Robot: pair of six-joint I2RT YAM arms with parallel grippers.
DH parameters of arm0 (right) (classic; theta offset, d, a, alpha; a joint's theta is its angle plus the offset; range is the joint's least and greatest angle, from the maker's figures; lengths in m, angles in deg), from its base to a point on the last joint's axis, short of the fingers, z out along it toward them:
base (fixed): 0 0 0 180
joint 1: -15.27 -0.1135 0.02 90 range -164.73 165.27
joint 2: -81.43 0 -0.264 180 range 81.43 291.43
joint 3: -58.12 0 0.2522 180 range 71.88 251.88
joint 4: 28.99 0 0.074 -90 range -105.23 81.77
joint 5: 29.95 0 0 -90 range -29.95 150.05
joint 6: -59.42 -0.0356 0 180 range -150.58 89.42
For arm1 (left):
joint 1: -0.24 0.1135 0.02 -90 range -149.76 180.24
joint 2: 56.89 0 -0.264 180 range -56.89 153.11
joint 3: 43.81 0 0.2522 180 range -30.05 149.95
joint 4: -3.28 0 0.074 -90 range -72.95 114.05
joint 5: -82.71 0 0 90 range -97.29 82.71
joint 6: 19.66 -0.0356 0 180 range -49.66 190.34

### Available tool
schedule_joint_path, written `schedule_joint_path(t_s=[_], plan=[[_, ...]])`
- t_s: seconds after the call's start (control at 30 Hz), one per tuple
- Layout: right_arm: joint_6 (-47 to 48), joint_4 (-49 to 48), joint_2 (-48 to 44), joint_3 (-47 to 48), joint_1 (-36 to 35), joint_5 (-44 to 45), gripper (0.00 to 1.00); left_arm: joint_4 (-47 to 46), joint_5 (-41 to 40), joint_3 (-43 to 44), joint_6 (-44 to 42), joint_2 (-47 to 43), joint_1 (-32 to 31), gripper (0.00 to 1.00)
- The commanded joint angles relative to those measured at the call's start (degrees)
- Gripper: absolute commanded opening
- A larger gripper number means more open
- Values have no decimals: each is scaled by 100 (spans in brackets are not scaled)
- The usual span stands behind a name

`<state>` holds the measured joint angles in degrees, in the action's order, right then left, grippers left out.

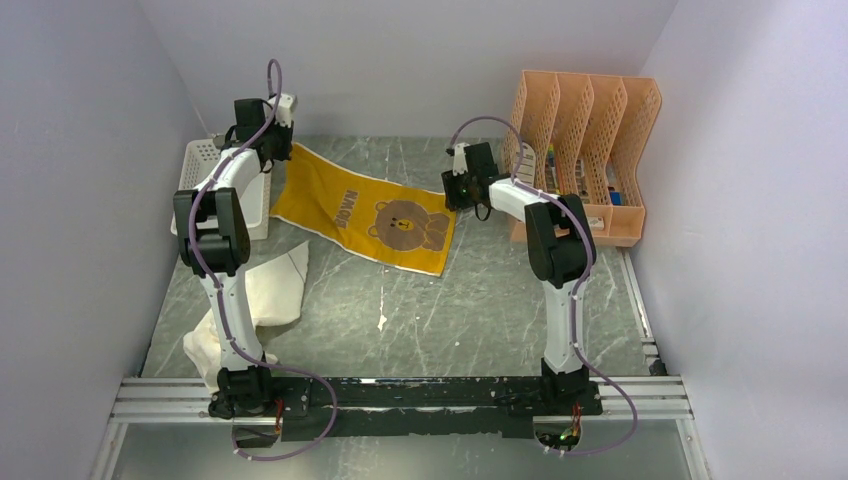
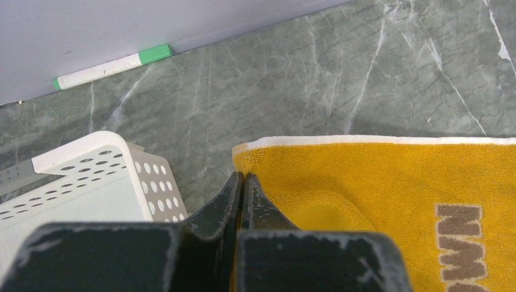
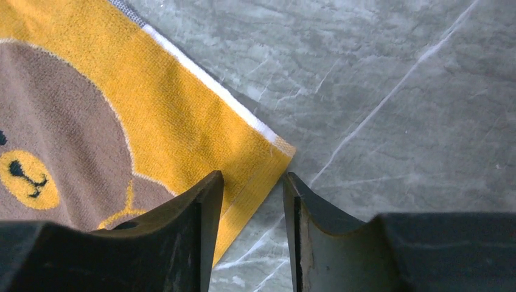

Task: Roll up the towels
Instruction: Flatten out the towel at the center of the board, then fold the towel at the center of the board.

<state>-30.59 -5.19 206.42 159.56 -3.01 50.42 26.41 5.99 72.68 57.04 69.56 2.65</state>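
The mustard-yellow towel [image 1: 360, 215] with a brown bear lies spread flat at the back of the table. My left gripper [image 1: 286, 148] is shut on its far left corner, which is lifted slightly. In the left wrist view the fingers [image 2: 243, 177] pinch the yellow towel [image 2: 377, 194] just behind its pale edge. My right gripper [image 1: 454, 203] stands open over the far right corner. In the right wrist view the jaws [image 3: 252, 179] straddle the edge of that towel [image 3: 170, 121] without gripping it. The cream-white towel [image 1: 265, 295] lies crumpled near the left arm.
A white perforated basket [image 1: 215, 165] [image 2: 91, 182] stands just left of the held corner. An orange file rack [image 1: 590, 150] holding small items fills the back right. A white marker with a green cap [image 2: 112, 65] lies along the back wall. A metal rail [image 1: 400, 400] runs along the front edge.
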Motion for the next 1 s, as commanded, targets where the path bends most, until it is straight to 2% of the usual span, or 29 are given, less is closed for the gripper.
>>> schedule_joint_path(t_s=[0.0,0.1,0.17,0.2,0.37,0.5,0.73,0.8,0.97], plan=[[-81,-39,278,135,20,208,37,69,-10,281,-119,11,9,7],[-43,58,411,289,23,326,20,91,-13,303,-129,24,13,7],[-3,93,473,349,22,445,4,100,-9,312,-117,28,13,7],[27,93,500,379,26,516,0,98,5,316,-108,35,13,7],[106,7,605,803,248,535,0,27,188,358,15,124,13,7],[195,96,858,1611,561,470,0,-66,334,451,98,332,-10,7],[880,-87,1630,3015,807,693,0,-817,642,693,398,769,-31,7],[1090,-273,1792,3300,833,619,0,-1099,627,802,448,926,-219,7],[1529,-845,1890,3307,857,235,0,-1809,390,940,552,1218,-310,7]])
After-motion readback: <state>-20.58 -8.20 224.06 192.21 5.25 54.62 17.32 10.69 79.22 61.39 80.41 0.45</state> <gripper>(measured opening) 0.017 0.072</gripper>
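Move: The brown towel's far right corner lies almost under the right gripper, about 2 cm ahead, 1 cm right and 1 cm lower, its end edge between the open fingers. From there the bear print is some 5 cm back and 11 cm left, and the peach rack's middle 13 cm ahead and 36 cm right. The left gripper, already holding the far left corner, has the table's far edge 9 cm straight ahead, the white basket 10 cm back and 19 cm left. Shut the right fingers on the towel beside its far right corner, then carry that pinched corner forward about 16 cm towards the table's far edge, drifting 7 cm right and rising 6 cm, fingertips tilting up some 20 degrees. Keep the left grip; after a slight lift, bring the left gripper forward, right and down, a few centimetres each. ##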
